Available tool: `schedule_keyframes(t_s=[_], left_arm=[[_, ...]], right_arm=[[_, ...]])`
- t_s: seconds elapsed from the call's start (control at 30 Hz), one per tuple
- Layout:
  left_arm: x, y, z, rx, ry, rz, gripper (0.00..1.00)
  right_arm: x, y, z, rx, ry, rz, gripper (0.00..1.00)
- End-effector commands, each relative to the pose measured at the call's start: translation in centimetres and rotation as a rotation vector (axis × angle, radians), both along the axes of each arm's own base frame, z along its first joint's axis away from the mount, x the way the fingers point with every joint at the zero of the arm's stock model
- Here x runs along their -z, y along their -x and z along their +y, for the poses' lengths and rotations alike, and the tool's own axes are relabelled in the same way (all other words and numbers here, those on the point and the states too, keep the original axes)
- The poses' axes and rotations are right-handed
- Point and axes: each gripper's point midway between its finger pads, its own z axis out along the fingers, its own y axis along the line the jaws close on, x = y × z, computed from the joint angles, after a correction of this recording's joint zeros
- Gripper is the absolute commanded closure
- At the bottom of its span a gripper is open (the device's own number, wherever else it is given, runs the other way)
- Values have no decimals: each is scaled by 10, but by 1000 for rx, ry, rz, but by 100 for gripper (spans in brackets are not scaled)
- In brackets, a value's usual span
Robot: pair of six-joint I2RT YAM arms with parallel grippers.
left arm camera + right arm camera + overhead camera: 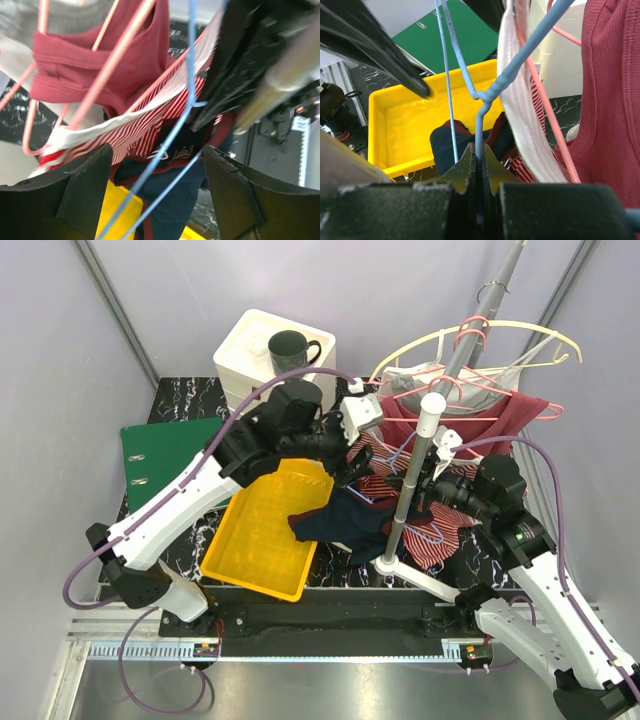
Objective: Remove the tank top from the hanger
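Note:
The navy tank top [338,521] with maroon trim hangs low from a thin blue hanger [486,94], its hem draped over the edge of the yellow tray [252,552]. My right gripper [479,152] is shut on the hanger's vertical wire, beside the rack pole [420,462]. My left gripper [157,160] is open, its fingers [85,185] standing either side of two blue hanger wires [191,75] without touching them, and the tank top [180,200] shows below. In the top view the left gripper [356,452] reaches in among the hanging clothes.
A red-and-white striped top [140,125] and a maroon top [100,65] hang on pink hangers right beside the blue one. A green binder [165,455] lies at the left. A white box [250,360] with a dark mug [292,350] stands behind.

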Motion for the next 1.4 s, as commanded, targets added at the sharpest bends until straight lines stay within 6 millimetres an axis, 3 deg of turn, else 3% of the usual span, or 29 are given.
schedule_keyframes(t_s=[0.0, 0.1, 0.13, 0.33, 0.43, 0.5, 0.63, 0.73, 0.77, 0.87, 1.07, 1.37], left_arm=[[11, -17, -2, -79, -80, -96, 25], [17, -22, -8, -131, -104, -140, 37], [14, -23, -6, -152, -92, -140, 47], [7, -24, -1, -195, -33, -156, 85], [6, -19, 2, -183, -24, -148, 91], [7, -16, 7, -185, -22, -147, 100], [10, -10, 12, -177, -22, -139, 100], [10, 0, 11, -132, 4, -128, 100], [12, 2, 11, -122, 5, -125, 100], [7, 10, 10, -81, 28, -127, 100], [-5, 32, 0, 42, 91, -97, 100], [7, 62, -13, 180, 105, 55, 100]], right_arm=[[-19, 17, 7, -89, -38, -39, 100], [-20, 16, 7, -82, -39, -44, 100], [-20, 15, 6, -75, -39, -43, 100], [-19, 9, -1, -3, -53, -25, 100], [-19, 6, -11, 74, -77, -14, 95], [-19, 6, -17, 128, -122, 17, 89], [-21, 9, -29, 209, -201, 44, 54], [-20, 10, -37, 258, -248, 54, 49], [-17, 9, -38, 271, -253, 62, 40], [-22, 10, -45, 307, -282, 65, 27], [-36, 15, -46, 306, -325, 76, 22], [-48, 16, -60, 381, -367, 87, 23]])
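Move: The blue hanger's bar, held nearby by the right fingers, runs just under the left hand's open fingers, level in reach, about 1 cm right and 4 below. From the left hand the grey pole stands some 3 cm back and 8 right, the striped top hangs about 6 ahead, 6 right and 6 lower, and the navy tank top lies some 3 ahead and 1 left, about 20 below. From the right hand, that bar spot is roughly 2 cm ahead, 8 left and 2 higher. The left hand drops about 4 cm onto the blue hanger with its fingers open and shuts them on the bar while the right hand keeps its pinch almost still; once the left grip is closed, the left hand shifts slightly left and then draws back some 3 cm towards its base with the hanger. As the left fingers finish shutting, the right fingers open wide, let go of the hanger and pull away about 5 cm to the right and a little up, turning some 20 degrees clockwise with the hand's left side rolling up. ##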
